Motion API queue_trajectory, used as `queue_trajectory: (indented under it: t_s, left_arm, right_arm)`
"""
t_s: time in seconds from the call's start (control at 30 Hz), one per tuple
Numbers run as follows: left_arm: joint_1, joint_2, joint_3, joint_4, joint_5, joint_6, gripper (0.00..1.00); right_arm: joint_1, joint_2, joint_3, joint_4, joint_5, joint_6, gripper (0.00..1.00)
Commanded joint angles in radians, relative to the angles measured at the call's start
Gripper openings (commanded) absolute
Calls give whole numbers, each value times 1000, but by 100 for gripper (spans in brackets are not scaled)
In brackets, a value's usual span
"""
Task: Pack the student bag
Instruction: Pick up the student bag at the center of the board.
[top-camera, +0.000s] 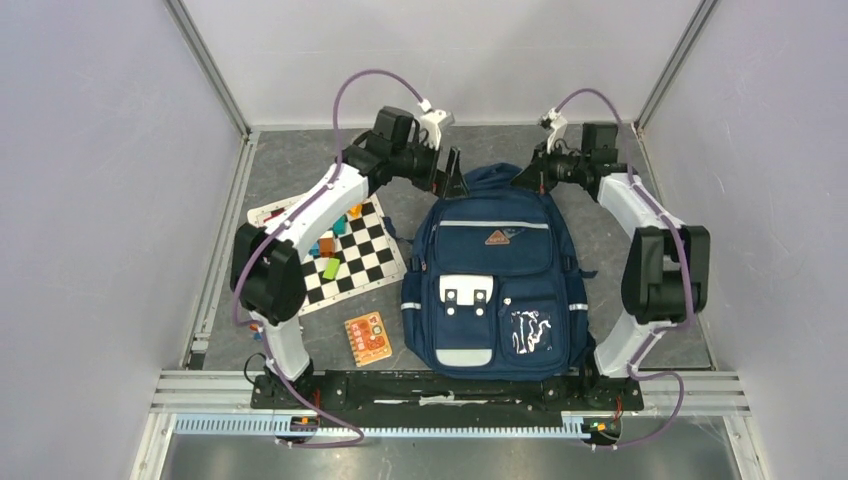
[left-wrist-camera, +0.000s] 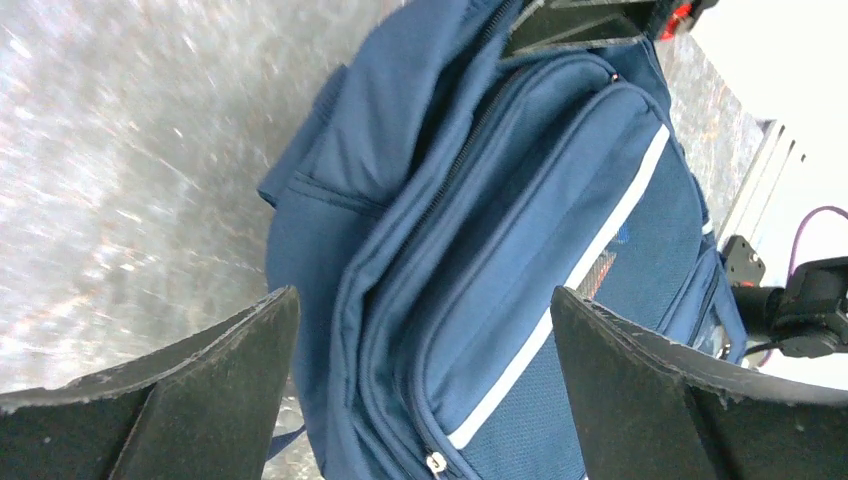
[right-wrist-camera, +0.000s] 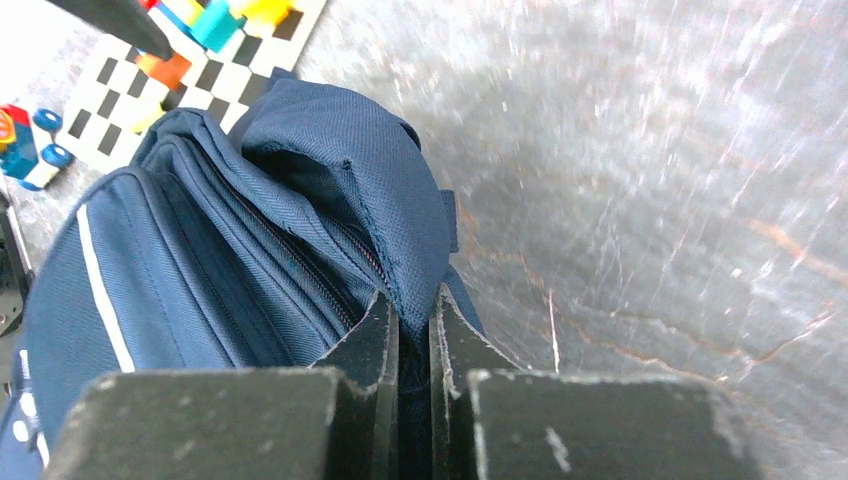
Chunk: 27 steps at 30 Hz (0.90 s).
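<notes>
The student bag (top-camera: 495, 280), a navy backpack with grey stripes and a white patch, lies flat on the grey table with its top toward the far wall. My left gripper (top-camera: 452, 178) hovers at the bag's top left corner. In the left wrist view it (left-wrist-camera: 425, 320) is open wide, with the bag's zipped top edge (left-wrist-camera: 520, 230) between its fingers and untouched by them. My right gripper (top-camera: 530, 176) is at the top right corner. In the right wrist view its jaws (right-wrist-camera: 413, 300) are shut on a fold of the bag's upper fabric (right-wrist-camera: 340, 170) beside a zip line.
A black-and-white checkered board (top-camera: 372, 245) with several coloured blocks (top-camera: 328, 262) lies left of the bag, partly under the left arm. A small orange box (top-camera: 368, 338) sits near the bag's lower left. Metal frame rails (top-camera: 215, 250) and walls close in both sides.
</notes>
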Motion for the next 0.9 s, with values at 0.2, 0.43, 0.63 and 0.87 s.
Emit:
queue_trajectory:
  t_s: [0.2, 0.43, 0.63, 0.87]
  left_arm:
    - [-4, -133, 135, -91, -37, 130, 100]
    - [-24, -166, 109, -139, 56, 130, 100]
    - [-67, -200, 35, -148, 60, 147, 79]
    - [-72, -311, 13, -60, 50, 56, 2]
  right_arm:
    - [80, -308, 136, 289, -173, 125, 0]
    - [111, -364, 155, 359, -191, 207, 0]
    - [135, -389, 160, 400, -181, 239, 0]
    - [151, -448, 152, 318, 18, 184, 6]
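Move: At the right hand, the fabric of the student bag's top edge is already pinched; the bag's middle lies about 18 cm back, 6 cm left and 10 cm below. The upper left part, which the open left hand goes for, is some 10 cm left of the right hand, level ahead and 2 cm lower; from the left hand it is 5 cm right and 7 cm down. From the left hand, the chessboard is roughly 27 cm left, 13 cm back, and the orange notebook 18 cm left, 32 cm back, both 20 cm below. Hauling the bag's top upward, the right hand keeps its pinch, climbs about 16 cm while drifting left and back, and tips its fingers up, slowing as it nears the left hand. The left hand, open, rises some 9 cm beside it, then draws back about 5 cm and shuts on the upper left part of the bag, beginning its own pinch. ##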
